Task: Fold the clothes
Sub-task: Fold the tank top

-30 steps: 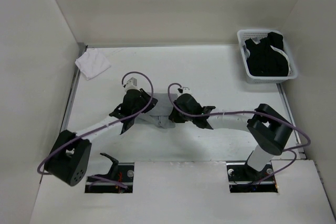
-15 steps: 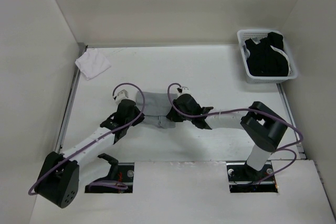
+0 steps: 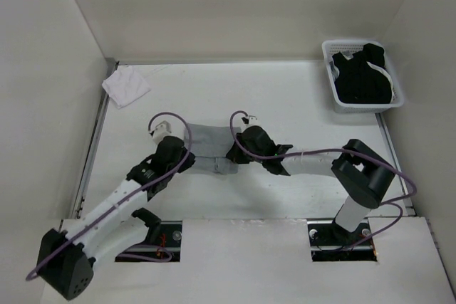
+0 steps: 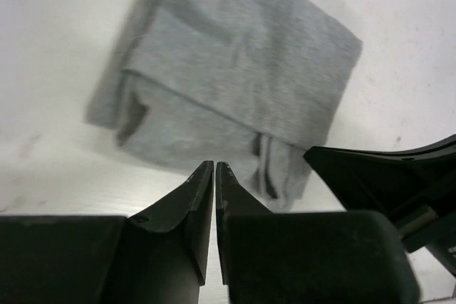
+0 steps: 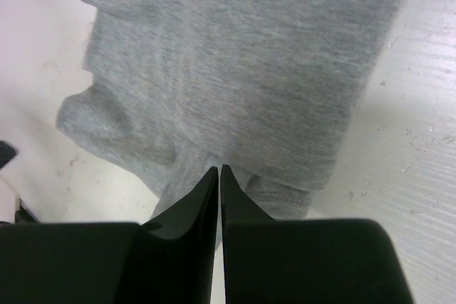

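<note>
The clothes (image 3: 208, 140), a light grey knit top, lie folded into a small rectangle mid-table. In the left wrist view the clothes (image 4: 235, 83) show stacked layers, with a narrow strip sticking out at the near right corner. My left gripper (image 3: 188, 157) (image 4: 214, 164) is shut and holds nothing, its tips at the fold's near edge. My right gripper (image 3: 232, 152) (image 5: 219, 169) hovers shut over the hem edge of the clothes (image 5: 242, 69), with no fabric between its fingers. Its black body shows at the right of the left wrist view.
A white basket (image 3: 365, 108) holding a black garment with white trim (image 3: 363, 76) stands at the back right. A small white cloth (image 3: 126, 87) lies at the back left. White walls close the table in on three sides.
My left arm has drawn back to the left and towards its base, uncovering the folded top, and its jaws have stayed shut. The right gripper stayed at the fold's right edge.
</note>
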Motion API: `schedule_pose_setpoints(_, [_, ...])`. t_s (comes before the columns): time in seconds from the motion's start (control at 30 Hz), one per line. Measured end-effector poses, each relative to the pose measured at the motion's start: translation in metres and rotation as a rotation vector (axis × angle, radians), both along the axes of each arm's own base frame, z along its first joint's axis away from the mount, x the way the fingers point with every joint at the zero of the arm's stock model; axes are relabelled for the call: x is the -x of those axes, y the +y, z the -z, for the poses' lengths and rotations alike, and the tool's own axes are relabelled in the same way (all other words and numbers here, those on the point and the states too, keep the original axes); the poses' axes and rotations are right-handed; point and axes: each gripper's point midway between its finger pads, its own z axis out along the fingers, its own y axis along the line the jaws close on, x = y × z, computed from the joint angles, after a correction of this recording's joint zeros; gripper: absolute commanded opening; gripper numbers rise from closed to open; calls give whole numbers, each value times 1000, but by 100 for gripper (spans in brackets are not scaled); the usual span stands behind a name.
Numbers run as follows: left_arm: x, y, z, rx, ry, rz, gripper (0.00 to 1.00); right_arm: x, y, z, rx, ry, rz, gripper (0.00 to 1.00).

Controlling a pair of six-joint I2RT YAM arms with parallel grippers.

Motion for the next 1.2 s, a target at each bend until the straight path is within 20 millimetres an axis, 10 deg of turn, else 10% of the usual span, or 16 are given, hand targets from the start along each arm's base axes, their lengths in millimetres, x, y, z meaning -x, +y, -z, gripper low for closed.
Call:
schedule_pose_setpoints(0.2, [-18,-45,26,-18,46,85,6,13,12,-22,-42,-34,-39,8])
schedule_pose_setpoints(0.5, [6,12,65,7,33,-53,19,46,13,1,-9,14,-95,8])
schedule_pose_setpoints(0.83, [3,26,36,74,-69,-93,29,52,5,-2,-13,22,-87,28])
schedule_pose_setpoints(1.07, [-15,27,-36,52,-227,-75,45,52,-12,-88,-164,-130,-78,52])
schedule_pose_setpoints(1.2, [-26,35,-45,13,-237,-95,56,29,-53,-110,-190,-233,32,65])
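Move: The folded tank top lies ahead and to the right of the left hand, its middle some 4 cm farther out, 6 cm to the right and 6 cm below. From the right hand, that middle is about 2 cm ahead, 5 cm to the left and 1 cm lower, and the short strap end sits roughly 3 cm back. The white cloth is about 22 cm ahead and 21 cm left of the left hand. Downward first, the left hand dips some 6 cm to the near-left part of the folded tank top, swinging briefly right and back left, then half opens and climbs about 11 cm, clear to the left. The shut right hand hops up and back 5 cm past the strap end, comes down again there, opens, then lifts away high and to the right. ##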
